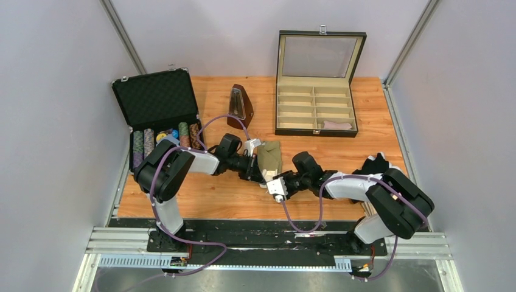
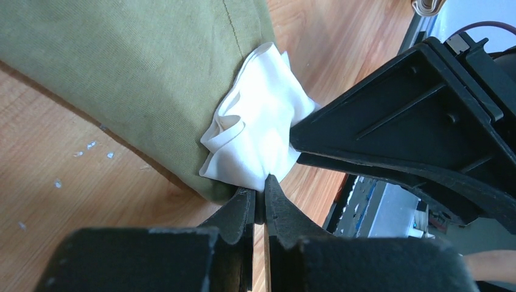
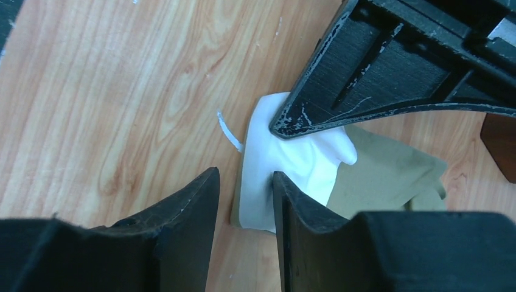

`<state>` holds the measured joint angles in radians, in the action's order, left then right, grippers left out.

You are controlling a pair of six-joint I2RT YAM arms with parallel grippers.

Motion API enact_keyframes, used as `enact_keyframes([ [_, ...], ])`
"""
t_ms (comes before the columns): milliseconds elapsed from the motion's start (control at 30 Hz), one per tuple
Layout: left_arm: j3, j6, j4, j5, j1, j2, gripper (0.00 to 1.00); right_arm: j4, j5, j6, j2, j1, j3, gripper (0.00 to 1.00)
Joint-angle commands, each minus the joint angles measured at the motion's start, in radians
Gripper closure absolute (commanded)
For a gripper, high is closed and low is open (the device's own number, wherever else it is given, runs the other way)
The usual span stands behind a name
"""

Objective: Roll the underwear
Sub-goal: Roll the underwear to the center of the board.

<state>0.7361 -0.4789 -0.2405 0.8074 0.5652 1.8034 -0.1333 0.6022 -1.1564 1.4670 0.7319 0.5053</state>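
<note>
The olive-khaki underwear (image 1: 272, 156) lies on the wooden table between my two arms. In the left wrist view its olive cloth (image 2: 122, 67) ends in a bunched white waistband (image 2: 261, 128). My left gripper (image 2: 260, 185) is shut on the edge of that waistband and shows in the top view (image 1: 261, 173). My right gripper (image 3: 246, 182) is open, with the waistband (image 3: 298, 164) just ahead of it and touching its right finger; it meets the left gripper in the top view (image 1: 272, 181). Black underwear (image 1: 374, 164) lies by the right arm. A light pink piece (image 1: 338, 125) sits in the compartment box.
An open compartment box (image 1: 316, 100) stands at the back right. A brown metronome (image 1: 240, 106) stands behind the underwear. An open black case with poker chips (image 1: 161, 115) is at the back left. The left gripper's finger (image 3: 365, 79) crosses the right wrist view.
</note>
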Motion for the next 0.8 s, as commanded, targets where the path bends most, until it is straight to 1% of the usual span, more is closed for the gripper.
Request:
enact_keyframes([
  [0, 0.023, 0.038, 0.048, -0.036, 0.007, 0.027, 0.96, 0.012, -0.063, -0.026, 0.041, 0.0, 0.024, 0.61],
  [67, 0.03, 0.041, 0.055, -0.039, 0.005, 0.028, 0.94, 0.017, -0.08, -0.02, 0.057, 0.0, 0.028, 0.63],
  [100, 0.037, 0.047, 0.059, -0.04, 0.005, 0.028, 0.93, 0.027, -0.086, -0.025, 0.065, 0.0, 0.032, 0.67],
  [133, 0.042, 0.05, 0.073, -0.041, 0.005, 0.027, 0.87, 0.042, -0.088, -0.037, 0.072, 0.0, 0.036, 0.72],
  [167, 0.055, 0.056, 0.081, -0.048, 0.001, 0.025, 0.75, 0.061, -0.089, -0.04, 0.077, 0.0, 0.042, 0.75],
  [200, 0.063, 0.06, 0.111, -0.055, -0.002, 0.012, 0.69, 0.071, -0.094, -0.043, 0.082, -0.001, 0.049, 0.79],
  [233, 0.079, 0.073, 0.158, -0.079, -0.013, 0.003, 0.58, 0.106, -0.103, -0.045, 0.091, -0.002, 0.062, 0.82],
  [267, 0.088, 0.083, 0.179, -0.09, -0.02, -0.027, 0.54, 0.126, -0.108, -0.046, 0.099, -0.003, 0.075, 0.85],
  [300, 0.096, 0.104, 0.213, -0.101, -0.041, -0.048, 0.49, 0.164, -0.115, -0.048, 0.105, -0.002, 0.084, 0.87],
  [367, 0.089, 0.145, 0.26, -0.124, -0.071, -0.13, 0.42, 0.196, -0.118, -0.049, 0.107, -0.005, 0.095, 0.89],
  [400, 0.07, 0.185, 0.271, -0.134, -0.078, -0.203, 0.41, 0.214, -0.107, -0.044, 0.104, -0.009, 0.104, 0.9],
  [433, 0.058, 0.21, 0.281, -0.157, -0.088, -0.244, 0.39, 0.239, -0.093, -0.033, 0.102, -0.016, 0.121, 0.9],
  [500, 0.015, 0.324, 0.271, -0.187, -0.09, -0.426, 0.37, 0.313, -0.051, 0.01, 0.107, -0.033, 0.177, 0.91],
  [533, -0.017, 0.423, 0.265, -0.2, -0.088, -0.471, 0.36, 0.36, -0.022, 0.03, 0.111, -0.049, 0.222, 0.91],
  [567, -0.035, 0.486, 0.252, -0.233, -0.075, -0.559, 0.35, 0.393, 0.008, 0.046, 0.113, -0.062, 0.248, 0.91],
  [600, -0.078, 0.635, 0.249, -0.248, -0.066, -0.598, 0.35, 0.418, 0.03, 0.062, 0.113, -0.072, 0.268, 0.91],
  [633, -0.102, 0.71, 0.222, -0.257, -0.045, -0.674, 0.35, 0.437, 0.046, 0.077, 0.114, -0.079, 0.283, 0.91],
  [667, -0.147, 0.888, 0.217, -0.23, -0.035, -0.707, 0.35, 0.445, 0.056, 0.091, 0.115, -0.085, 0.29, 0.91],
  [700, -0.172, 0.991, 0.221, -0.211, -0.003, -0.771, 0.35, 0.45, 0.061, 0.097, 0.113, -0.085, 0.294, 0.91],
  [733, -0.226, 1.188, 0.221, -0.187, 0.016, -0.799, 0.35, 0.454, 0.066, 0.099, 0.112, -0.087, 0.295, 0.91],
  [767, -0.258, 1.276, 0.199, -0.181, 0.06, -0.854, 0.35, 0.458, 0.07, 0.099, 0.109, -0.086, 0.297, 0.91],
])
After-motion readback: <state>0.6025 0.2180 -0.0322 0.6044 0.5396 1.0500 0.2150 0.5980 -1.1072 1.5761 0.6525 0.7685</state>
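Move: The right gripper, partly open, hovers just short of the near folded edge of the underwear's white waistband, whose middle is about 2 cm ahead, 2 cm to its left and 1 cm below. The green strip's middle lies some 8 cm ahead and 2 cm left, the metronome about 21 cm ahead and 11 cm left, the compartment box 23 cm ahead and 13 cm right. The left gripper still pinches the waistband's left side, the band's middle about 2 cm to its right. Ease the right gripper forward about 3 cm onto the near folded edge of the waistband, closing the fingers on the way so they pinch it, then begin to turn the wrist slightly. Meanwhile open the left fingers to let go of the band's left side, draw that hand a little forward, then up about 14 cm and off to the left, rolling its wrist some 60 degrees. ##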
